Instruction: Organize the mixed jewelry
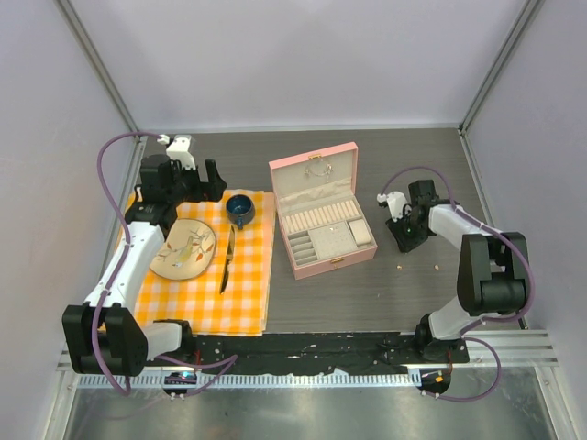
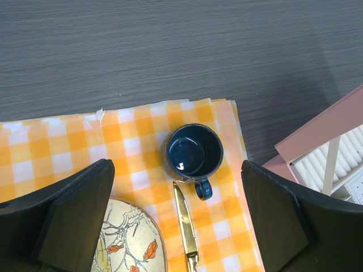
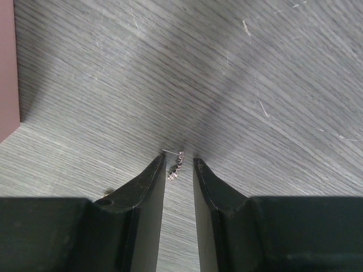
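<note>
A tiny pinkish-silver earring (image 3: 176, 164) of the mixed jewelry lies on the grey table, between the tips of my right gripper (image 3: 179, 158). The jaws stand narrowly apart around it, with a gap on each side. From above, the right gripper (image 1: 404, 240) points down just right of the open pink jewelry box (image 1: 316, 270). Two more pale specks (image 1: 400, 266) (image 1: 436, 266) lie on the table nearby. A cream-white rectangular piece (image 1: 361, 233) sits in the box's right end. My left gripper (image 1: 188, 188) hangs wide open and empty above the checked cloth's far edge.
An orange-checked cloth (image 1: 248, 293) carries a dark blue cup (image 2: 194, 152), a gold knife (image 2: 184, 218) and a patterned plate (image 2: 133, 238). The box's corner (image 2: 329, 130) shows at the right of the left wrist view. The box's side (image 3: 7, 68) stands left of the right gripper.
</note>
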You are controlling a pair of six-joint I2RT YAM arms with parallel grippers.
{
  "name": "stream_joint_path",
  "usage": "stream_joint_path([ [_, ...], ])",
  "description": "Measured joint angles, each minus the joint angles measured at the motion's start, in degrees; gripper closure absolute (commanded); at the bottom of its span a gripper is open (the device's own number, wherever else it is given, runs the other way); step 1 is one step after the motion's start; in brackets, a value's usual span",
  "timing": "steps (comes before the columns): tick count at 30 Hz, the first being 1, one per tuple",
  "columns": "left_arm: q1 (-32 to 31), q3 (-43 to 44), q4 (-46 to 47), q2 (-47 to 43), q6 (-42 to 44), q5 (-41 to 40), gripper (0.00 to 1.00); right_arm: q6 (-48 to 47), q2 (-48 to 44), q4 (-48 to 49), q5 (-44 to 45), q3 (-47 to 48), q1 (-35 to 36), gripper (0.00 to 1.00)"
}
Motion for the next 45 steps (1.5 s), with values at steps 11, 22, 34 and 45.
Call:
stream_joint_path([
  [11,0.0,0.0,0.0,0.0,0.5,0.0,0.00,-0.6,1.5,-0.1,-1.0,1.4,-0.1,0.82],
  [22,0.0,0.0,0.0,0.0,0.5,0.0,0.00,-1.0,1.5,0.5,-1.1,1.3,-0.3,0.97],
  [34,0.0,0.0,0.0,0.0,0.5,0.0,0.00,-1.0,-4.8,-1.8,-0.6,0.6,-0.3,0.99],
  [45,0.0,0.0,0.0,0.0,0.5,0.0,0.00,2.6,-15.4,-6.6,6.4,7.8,15.0,0.99],
])
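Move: The earring lies on the table almost under the right hand's fingertips, about 1 cm ahead of them and 1 cm below, with the part-open fingers around its near end. A gold stud lies some 4 cm back and 2 cm left of the hand, another about 4 cm back and 8 cm to its right. The middle of the jewelry box's tray is about 20 cm left and 3 cm ahead. From the left hand, the earring is roughly 48 cm right, 9 cm back and 21 cm lower. The right hand creeps barely 1 cm forward just above the table while its fingers close from about a third open to nearly shut, pinching the earring between the tips. It waits briefly with that grip, then rises about 11 cm, at first nearly straight up and then speeding some 6 cm left towards the jewelry box, the fingertips swinging outward by about 15 degrees and the wrist turning slightly counter-clockwise. ##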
